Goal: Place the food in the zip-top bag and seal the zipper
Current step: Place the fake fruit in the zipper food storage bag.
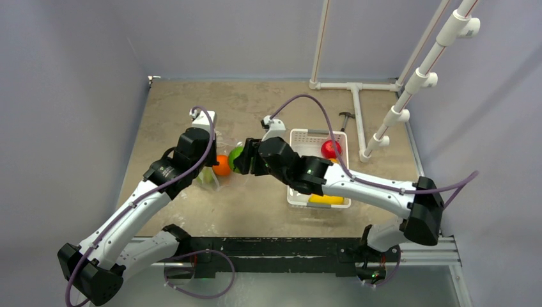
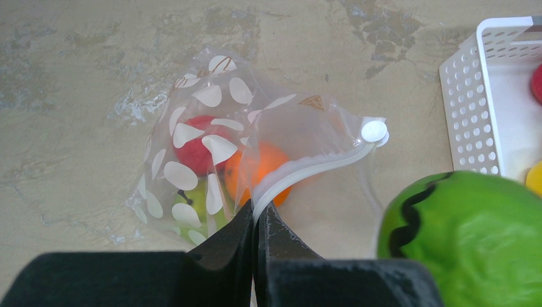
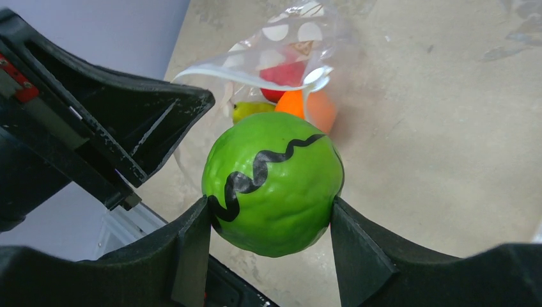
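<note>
The clear zip-top bag (image 2: 211, 115), printed with white spots, lies on the table with a red fruit (image 2: 195, 153), an orange one (image 2: 268, 167) and a yellow-green one (image 2: 195, 203) inside. My left gripper (image 2: 259, 214) is shut on the zipper (image 2: 307, 167) at the bag's mouth, holding that edge up. My right gripper (image 3: 271, 224) is shut on the dark-striped green fruit (image 3: 275, 182) and holds it in the air just right of the mouth. Seen from above, the green fruit (image 1: 235, 155) sits next to the orange one (image 1: 222, 165).
A white slotted basket (image 1: 300, 192) to the right of the bag holds a red fruit (image 1: 330, 149) and a yellow piece (image 1: 326, 199). A white pipe frame (image 1: 358, 109) and a small tool (image 1: 346, 118) stand at the back right.
</note>
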{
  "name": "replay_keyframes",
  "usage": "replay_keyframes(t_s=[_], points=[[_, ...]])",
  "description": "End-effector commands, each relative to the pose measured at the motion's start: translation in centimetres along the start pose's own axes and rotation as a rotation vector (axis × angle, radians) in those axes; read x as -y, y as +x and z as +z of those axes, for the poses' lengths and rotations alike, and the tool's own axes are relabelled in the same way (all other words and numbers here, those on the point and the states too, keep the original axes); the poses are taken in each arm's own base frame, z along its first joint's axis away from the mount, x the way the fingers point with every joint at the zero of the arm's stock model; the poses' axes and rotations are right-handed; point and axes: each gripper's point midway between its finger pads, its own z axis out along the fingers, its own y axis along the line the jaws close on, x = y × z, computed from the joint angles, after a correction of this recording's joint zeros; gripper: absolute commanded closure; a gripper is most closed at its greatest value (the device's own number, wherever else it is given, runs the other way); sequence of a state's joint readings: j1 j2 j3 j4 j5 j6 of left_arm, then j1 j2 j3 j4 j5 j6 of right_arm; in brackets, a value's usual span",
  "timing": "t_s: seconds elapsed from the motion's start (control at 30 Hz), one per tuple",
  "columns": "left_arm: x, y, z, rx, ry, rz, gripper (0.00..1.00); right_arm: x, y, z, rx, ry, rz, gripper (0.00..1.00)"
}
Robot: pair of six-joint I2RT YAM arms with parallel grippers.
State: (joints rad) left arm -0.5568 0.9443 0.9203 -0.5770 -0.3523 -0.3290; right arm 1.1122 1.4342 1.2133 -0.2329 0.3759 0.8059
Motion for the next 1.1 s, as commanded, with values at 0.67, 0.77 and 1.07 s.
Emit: replay_keyframes(t_s=[0.67, 0.77, 1.07], points=[[0.0, -1.1, -0.1, 0.044, -0.004, -0.009, 1.00, -4.1, 3.8, 8.8, -0.022, -0.040, 0.004, 0.48], [-0.1, -1.0, -0.1, 0.042, -0.006, -0.008, 1.00, -3.8, 4.0, 9.2, -0.023, -0.018, 0.006, 0.28], [-0.1, -1.0, 0.0, 0.042, -0.007, -0.007, 1.00, -3.2, 2.6, 7.1, -0.002, 0.003, 0.033, 0.08]])
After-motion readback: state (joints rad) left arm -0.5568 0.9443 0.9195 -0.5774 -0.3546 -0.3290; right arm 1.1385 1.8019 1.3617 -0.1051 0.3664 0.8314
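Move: Off to the right hand's left by about 6 cm, 1 cm ahead and some 7 cm lower, gapes the bag mouth, the goal for the green watermelon in its grip. Inside the bag the orange lies some 8 cm left, 3 cm ahead and 12 cm below; the green fruit is 13 cm left, 1 cm back and equally low. The left hand grips the mouth's edge; the mouth's middle is about 3 cm to its right, 1 cm ahead and 4 cm below. Carrying the watermelon left and down into the bag mouth, the right hand travels about 8 cm each way, leftward first and then more steeply downward, ending beside and below the left fingers. Only at the bottom do its fingers open wide and let go of the watermelon. The left hand stays put, still pinching the bag's edge to hold the mouth open. ##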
